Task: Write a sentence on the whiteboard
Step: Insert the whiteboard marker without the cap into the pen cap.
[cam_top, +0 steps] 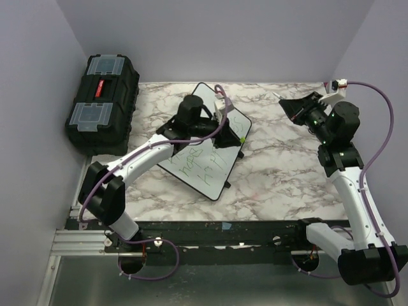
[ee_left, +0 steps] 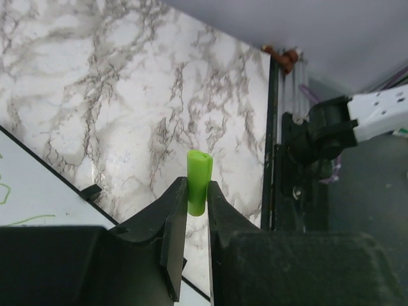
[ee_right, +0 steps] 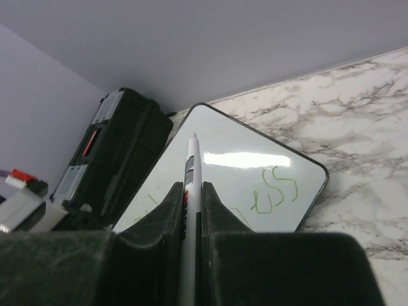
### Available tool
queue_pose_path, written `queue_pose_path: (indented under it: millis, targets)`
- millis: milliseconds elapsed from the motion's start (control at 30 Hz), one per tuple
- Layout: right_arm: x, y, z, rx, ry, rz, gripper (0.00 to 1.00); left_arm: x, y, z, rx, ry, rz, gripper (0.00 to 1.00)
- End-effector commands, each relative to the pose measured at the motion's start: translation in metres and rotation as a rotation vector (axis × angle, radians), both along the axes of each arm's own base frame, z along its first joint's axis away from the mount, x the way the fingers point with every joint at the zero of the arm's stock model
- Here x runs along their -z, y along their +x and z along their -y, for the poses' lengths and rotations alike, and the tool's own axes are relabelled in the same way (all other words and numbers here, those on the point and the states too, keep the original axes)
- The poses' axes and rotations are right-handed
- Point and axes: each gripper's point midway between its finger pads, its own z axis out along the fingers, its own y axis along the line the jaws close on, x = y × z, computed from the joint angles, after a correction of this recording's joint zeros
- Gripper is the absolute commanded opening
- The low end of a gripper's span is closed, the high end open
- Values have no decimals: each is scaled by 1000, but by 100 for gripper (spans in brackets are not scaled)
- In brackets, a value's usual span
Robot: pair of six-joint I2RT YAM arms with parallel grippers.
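Observation:
The whiteboard lies at an angle in the middle of the marble table, with the green handwritten sentence on it. My left gripper hovers at the board's right edge, shut on a small green cap, which sticks out past the fingertips. My right gripper is raised at the far right of the table, away from the board. It is shut on a white marker pen, whose far end points toward the whiteboard. Green letters show near the board's corner.
A black toolbox with clear lid compartments stands on the table's back left corner, beside the wall. Purple walls close in the back and both sides. The black frame rail runs along the table's near edge.

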Motion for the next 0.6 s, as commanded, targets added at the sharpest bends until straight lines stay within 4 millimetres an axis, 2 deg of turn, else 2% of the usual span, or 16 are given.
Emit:
queue_pose_path:
  millis: [0, 200, 333, 433, 567]
  targets:
    - [-20, -17, -24, -150, 62, 105, 1, -83, -11, -17, 30, -269, 21, 0]
    - [-28, -36, -48, -317, 158, 176, 1, -142, -5, -54, -87, -476, -3, 0]
    - [-34, -50, -61, -428, 238, 223, 1, -174, -1, -79, -147, -658, -81, 0]
    - [-36, -59, -67, -489, 284, 245, 0, -196, -4, -97, -132, -825, -136, 0]
    - [-39, -72, -72, -558, 335, 274, 1, -210, -1, -114, -64, -1049, -230, 0]
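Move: The uncapped marker, gripped in the right hand, lies about 17 cm to the right of the left hand, some 9 cm farther out and 11 cm higher. The whiteboard's middle is roughly 13 cm ahead of the left hand, 11 cm to its left and 22 cm below. From the right hand, the green cap held by the left is about 15 cm to the left, 9 cm back and 11 cm lower. The green cap, still pinched in the left fingers, is carried quickly up some 17 cm above the whiteboard and about 9 cm left, while the left wrist tilts its fingers from slightly down to slanting up. The marker, kept in the right grip, goes left and back as the right hand swings some 25 degrees counter-clockwise and tips up a little, bringing the tip round towards the cap's side. ##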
